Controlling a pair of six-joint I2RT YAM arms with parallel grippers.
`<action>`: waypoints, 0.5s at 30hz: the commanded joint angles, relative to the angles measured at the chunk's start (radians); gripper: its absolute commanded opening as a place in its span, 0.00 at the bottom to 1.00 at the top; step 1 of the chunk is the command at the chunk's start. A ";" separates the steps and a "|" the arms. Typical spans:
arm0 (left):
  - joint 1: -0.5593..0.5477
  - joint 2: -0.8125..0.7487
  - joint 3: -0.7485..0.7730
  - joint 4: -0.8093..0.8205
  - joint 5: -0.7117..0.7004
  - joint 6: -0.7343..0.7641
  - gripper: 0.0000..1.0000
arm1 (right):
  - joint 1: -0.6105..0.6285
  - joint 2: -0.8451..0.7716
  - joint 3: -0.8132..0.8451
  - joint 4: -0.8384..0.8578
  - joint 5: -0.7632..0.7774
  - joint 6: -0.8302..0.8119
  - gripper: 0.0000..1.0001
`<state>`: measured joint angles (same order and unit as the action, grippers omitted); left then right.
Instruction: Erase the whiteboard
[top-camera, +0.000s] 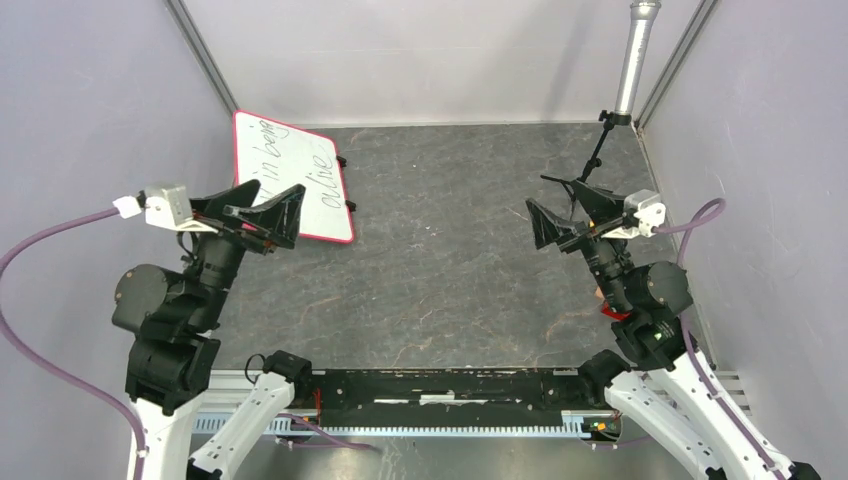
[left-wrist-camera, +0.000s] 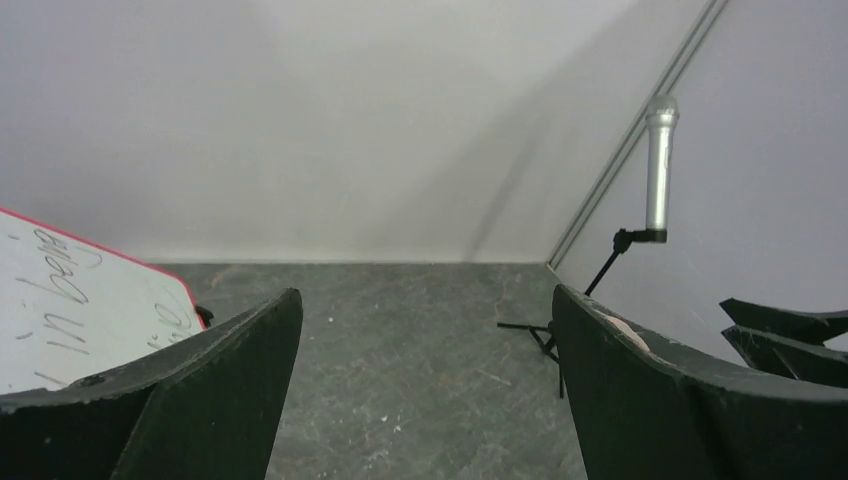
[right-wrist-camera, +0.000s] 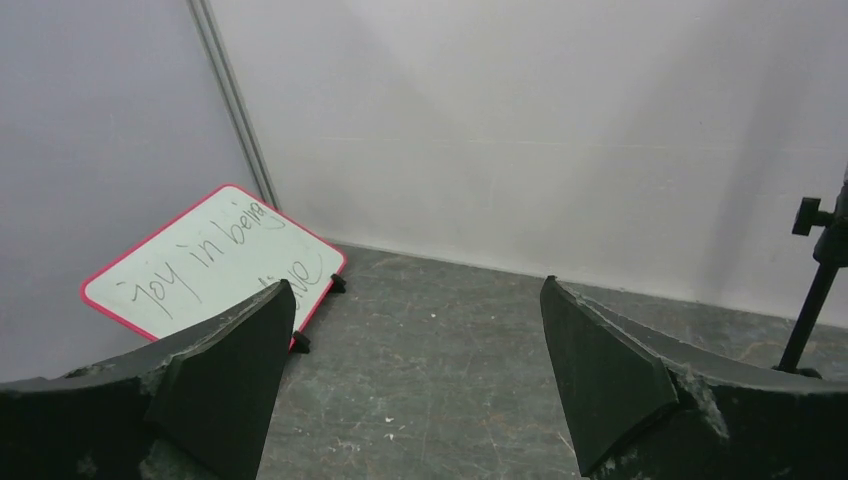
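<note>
The whiteboard (top-camera: 290, 165) stands tilted against the left wall at the back left, white with a thin red rim, black clips on its lower edge and dark handwriting. It also shows in the left wrist view (left-wrist-camera: 70, 310) and the right wrist view (right-wrist-camera: 215, 265). My left gripper (top-camera: 300, 213) is open and empty, raised just in front of the board's near corner. In its own view the left gripper (left-wrist-camera: 425, 295) has only bare floor between the jaws. My right gripper (top-camera: 533, 225) is open and empty at the right, far from the board, and looks toward it (right-wrist-camera: 416, 284).
A silver microphone (top-camera: 632, 60) on a small black tripod stands at the back right corner, also in the left wrist view (left-wrist-camera: 660, 165). Grey walls close three sides. A small red thing (top-camera: 612, 312) shows partly hidden under the right arm. A black rail (top-camera: 450, 395) runs along the near edge.
</note>
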<state>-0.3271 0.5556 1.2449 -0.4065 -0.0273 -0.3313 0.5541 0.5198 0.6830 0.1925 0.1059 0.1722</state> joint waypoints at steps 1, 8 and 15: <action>0.006 0.011 -0.047 -0.025 0.061 -0.034 1.00 | -0.003 0.018 -0.043 0.015 0.074 0.016 0.98; 0.005 0.046 -0.112 -0.150 -0.009 -0.104 1.00 | -0.002 0.126 -0.080 0.073 -0.059 -0.009 0.98; 0.005 0.155 -0.144 -0.291 0.004 -0.274 1.00 | 0.155 0.375 -0.007 0.153 -0.163 0.046 0.98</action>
<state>-0.3264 0.6533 1.1168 -0.6071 -0.0364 -0.4747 0.5892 0.7776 0.6044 0.2760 0.0086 0.1993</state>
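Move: The whiteboard's middle lies about 27 cm ahead of the left gripper, 14 cm to its left and some 42 cm below. From the right gripper, the yellow-and-black eraser is around 13 cm ahead, 15 cm to the right and 38 cm down. The tripod's foot stands about 9 cm farther out than the eraser and nearly in line with it sideways. Drop both wide-open grippers through free air together. Bring the left gripper down about 12 cm and slightly forward, towards the whiteboard, tipping its fingers some 25 degrees downward. Sink the right about 9 cm while easing forward, then swing it left some 6 cm over the open table, tilting it modestly down and turning it slightly counter-clockwise. ##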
